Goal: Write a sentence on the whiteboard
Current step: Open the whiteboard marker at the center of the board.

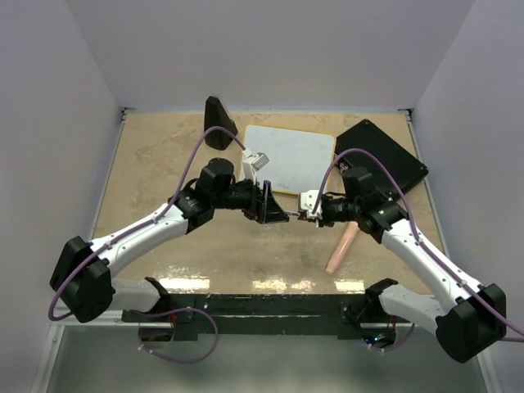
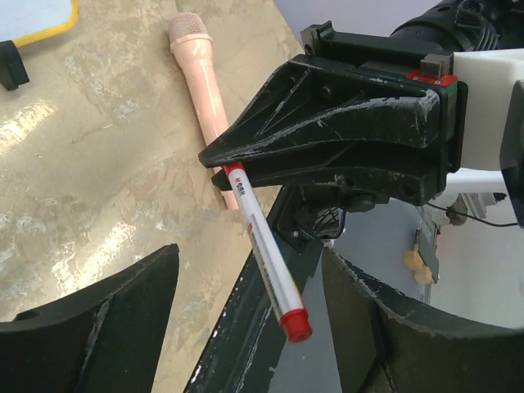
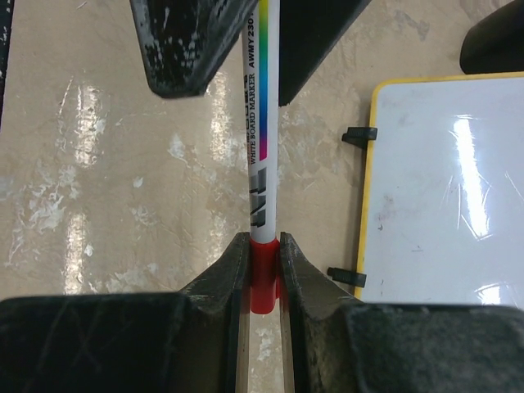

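The whiteboard (image 1: 291, 155) lies flat at the back centre, yellow-rimmed, also at the right of the right wrist view (image 3: 442, 188). Its face is plain white, with the sentence not in view. My right gripper (image 3: 264, 241) is shut on the red cap end of a white marker (image 3: 262, 139). The marker (image 1: 293, 215) is held level above the table in front of the board. My left gripper (image 2: 250, 270) is open, and the marker's other red end (image 2: 295, 326) hangs between its spread fingers (image 2: 90, 327) without touching them.
A pink microphone-shaped object (image 1: 340, 250) lies on the tan table under the right arm. A black flat slab (image 1: 385, 155) sits right of the board. A dark wedge-shaped object (image 1: 219, 123) stands at the back left of the board.
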Controlling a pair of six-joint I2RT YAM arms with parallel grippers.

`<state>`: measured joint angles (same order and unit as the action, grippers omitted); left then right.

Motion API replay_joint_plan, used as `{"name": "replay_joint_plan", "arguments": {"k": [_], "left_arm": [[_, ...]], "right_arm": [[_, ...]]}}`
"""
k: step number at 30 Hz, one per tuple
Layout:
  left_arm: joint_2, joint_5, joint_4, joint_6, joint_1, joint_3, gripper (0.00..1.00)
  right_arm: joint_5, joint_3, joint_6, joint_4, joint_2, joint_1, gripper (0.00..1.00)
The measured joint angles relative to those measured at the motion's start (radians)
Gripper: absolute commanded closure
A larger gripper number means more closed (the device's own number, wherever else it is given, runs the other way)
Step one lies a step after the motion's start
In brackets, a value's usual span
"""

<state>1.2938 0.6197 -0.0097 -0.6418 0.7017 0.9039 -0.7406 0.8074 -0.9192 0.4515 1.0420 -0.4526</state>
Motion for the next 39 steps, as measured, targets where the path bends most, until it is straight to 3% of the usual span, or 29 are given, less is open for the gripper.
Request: {"name": "replay_joint_plan", "arguments": {"k": [8,20,28,39], "left_arm": [[0.028,-0.046,-0.078,0.026,0.022,0.058,0.32],[0.129,-0.164,-0.198,0.071,0.068,0.202,0.54],[0.134,-0.191,-0.24,0.095,0.08,0.206,0.54],[0.134,-0.188,-0.238,0.105,0.08,0.206,0.73]], "right_arm": [[0.026,0.0,0.002,-0.003,0.001,-0.005,1.0],[0.048,0.0,0.013,-0.003,0.036,-0.008,1.0],[0.054,0.0,0.034,-0.008,0.038,-0.008,1.0],[0.05,0.0,0.043,-0.011,0.045,-0.008,1.0]]}}
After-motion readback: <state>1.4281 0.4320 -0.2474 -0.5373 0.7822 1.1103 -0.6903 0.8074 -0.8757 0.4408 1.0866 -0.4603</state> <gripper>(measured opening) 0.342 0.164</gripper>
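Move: The whiteboard marker, gripped at one red end by the right hand, has its middle about 3 cm right, 2 cm ahead and 2 cm below the left hand, and some 5 cm left, 1 cm ahead and 1 cm below the right hand. From the left hand, the whiteboard lies roughly 23 cm ahead and 4 cm right, the pink microphone about 20 cm right and 2 cm back, both some 17 cm lower. Left hand eases right, forward and down, about 2 cm each, rolling 10 degrees, half-closing around the held marker. ##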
